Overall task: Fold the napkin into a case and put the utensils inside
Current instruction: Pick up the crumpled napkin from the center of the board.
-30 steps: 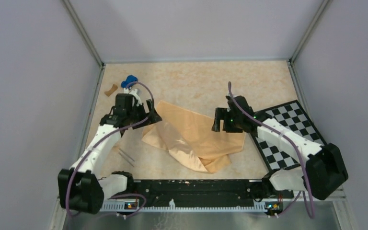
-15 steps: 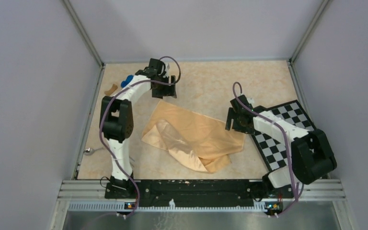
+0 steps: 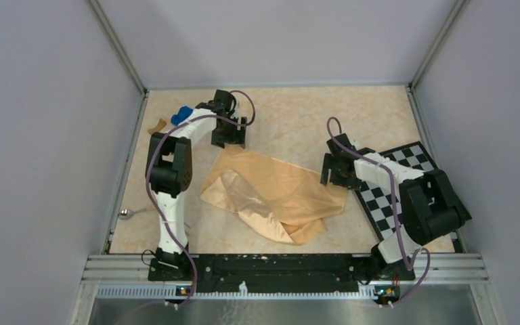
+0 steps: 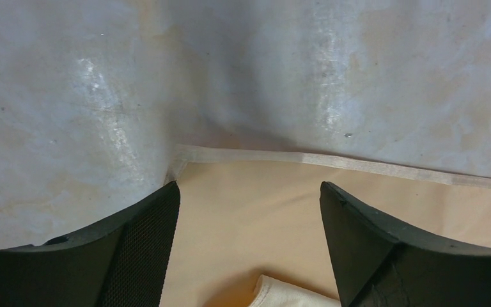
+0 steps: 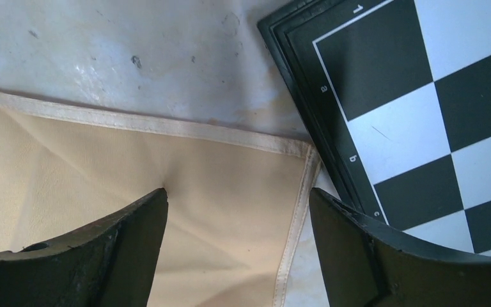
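The tan-orange napkin (image 3: 274, 193) lies rumpled mid-table, its near part folded over on itself. My left gripper (image 3: 231, 139) stands open over the napkin's far left corner; in the left wrist view the gripper (image 4: 249, 188) straddles the cloth (image 4: 256, 236) just inside its hem. My right gripper (image 3: 332, 177) is open over the napkin's right corner. In the right wrist view that gripper (image 5: 238, 193) has the hemmed corner (image 5: 230, 166) between its fingers. Neither grips the cloth. Some utensils are partly hidden under the left arm.
The checkerboard (image 3: 409, 177) lies right of the napkin, its edge (image 5: 307, 121) beside the cloth corner. A blue toy car (image 3: 181, 114) and a brown scrap (image 3: 156, 126) sit far left. A small shiny piece (image 3: 127, 213) lies by the left wall.
The left arm has swung up to the napkin's far corner and lowered there. The right gripper has shifted slightly to the napkin's right corner.
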You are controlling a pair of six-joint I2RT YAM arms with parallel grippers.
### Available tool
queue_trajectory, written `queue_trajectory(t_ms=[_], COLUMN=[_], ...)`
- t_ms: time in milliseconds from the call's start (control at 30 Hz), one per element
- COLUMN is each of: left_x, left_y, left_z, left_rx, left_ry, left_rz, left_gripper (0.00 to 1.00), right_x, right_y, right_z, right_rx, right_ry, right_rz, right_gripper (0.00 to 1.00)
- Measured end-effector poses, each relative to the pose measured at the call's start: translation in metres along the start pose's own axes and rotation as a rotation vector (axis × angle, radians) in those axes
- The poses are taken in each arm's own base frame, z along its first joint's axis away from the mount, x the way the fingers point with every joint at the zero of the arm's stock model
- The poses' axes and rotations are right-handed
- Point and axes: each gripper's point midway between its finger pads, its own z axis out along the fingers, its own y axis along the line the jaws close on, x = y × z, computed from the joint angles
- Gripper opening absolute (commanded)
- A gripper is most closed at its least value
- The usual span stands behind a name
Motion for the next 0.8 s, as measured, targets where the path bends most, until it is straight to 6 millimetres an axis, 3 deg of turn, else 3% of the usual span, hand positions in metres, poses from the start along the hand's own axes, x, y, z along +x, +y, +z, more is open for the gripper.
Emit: queue_trajectory(t_ms=[167,267,333,467,600,733,800], left_x=[-0.001,0.001,-0.001,-0.004,-0.007,-0.007,-0.005], left_y=[0.009,0.017,0.02,0.024,0.027,0.026,0.024], left_z=[0.002,0.011,0.013,0.015,0.016,0.012,0.002], left_rx=[-0.049,-0.091,-0.108,-0.129,-0.121,-0.1,-0.091], left_ry=[-0.009,-0.003,-0.009,-0.023,-0.031,-0.034,-0.042], left_rz=[-0.007,-0.014,-0.019,-0.024,-0.04,-0.04,-0.033], left_gripper=[0.85,0.78,0.62,0.31,0.0,0.0,0.0], right_x=[-0.004,-0.007,-0.01,-0.02,-0.029,-0.031,-0.037], right_y=[0.003,0.004,0.005,0.01,0.017,0.021,0.023], right_z=[0.008,0.01,0.011,0.015,0.016,0.01,-0.004], right_rx=[0.0,-0.001,-0.006,-0.02,-0.054,-0.081,-0.098], right_ry=[-0.014,-0.026,-0.037,-0.078,-0.109,-0.122,-0.148], right_rz=[-0.008,-0.008,-0.012,-0.025,-0.041,-0.079,-0.103], right_gripper=[0.79,0.72,0.59,0.23,0.0,0.0,0.0])
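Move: The napkin's far left corner lies about 3 cm to the left hand's left, 2 cm ahead and 2 cm below. From that hand, the blue toy car is roughly 17 cm left and 12 cm ahead, the tan block some 25 cm left and 8 cm ahead. The napkin's far right corner is about 3 cm ahead, 3 cm right and 2 cm below the right hand. The checkerboard's nearest corner is some 7 cm ahead and 1 cm right of that hand. Both hands pinch the napkin's far corners, their open fingers closing fully on the cloth. The left first eases about 2 cm left, a bit forward and down to its corner; the right slides some 3.5 cm forward along the cloth's edge, its fingers swinging slightly outward. Once shut, both start to rise, the right by about 2 cm, the left barely 1. ##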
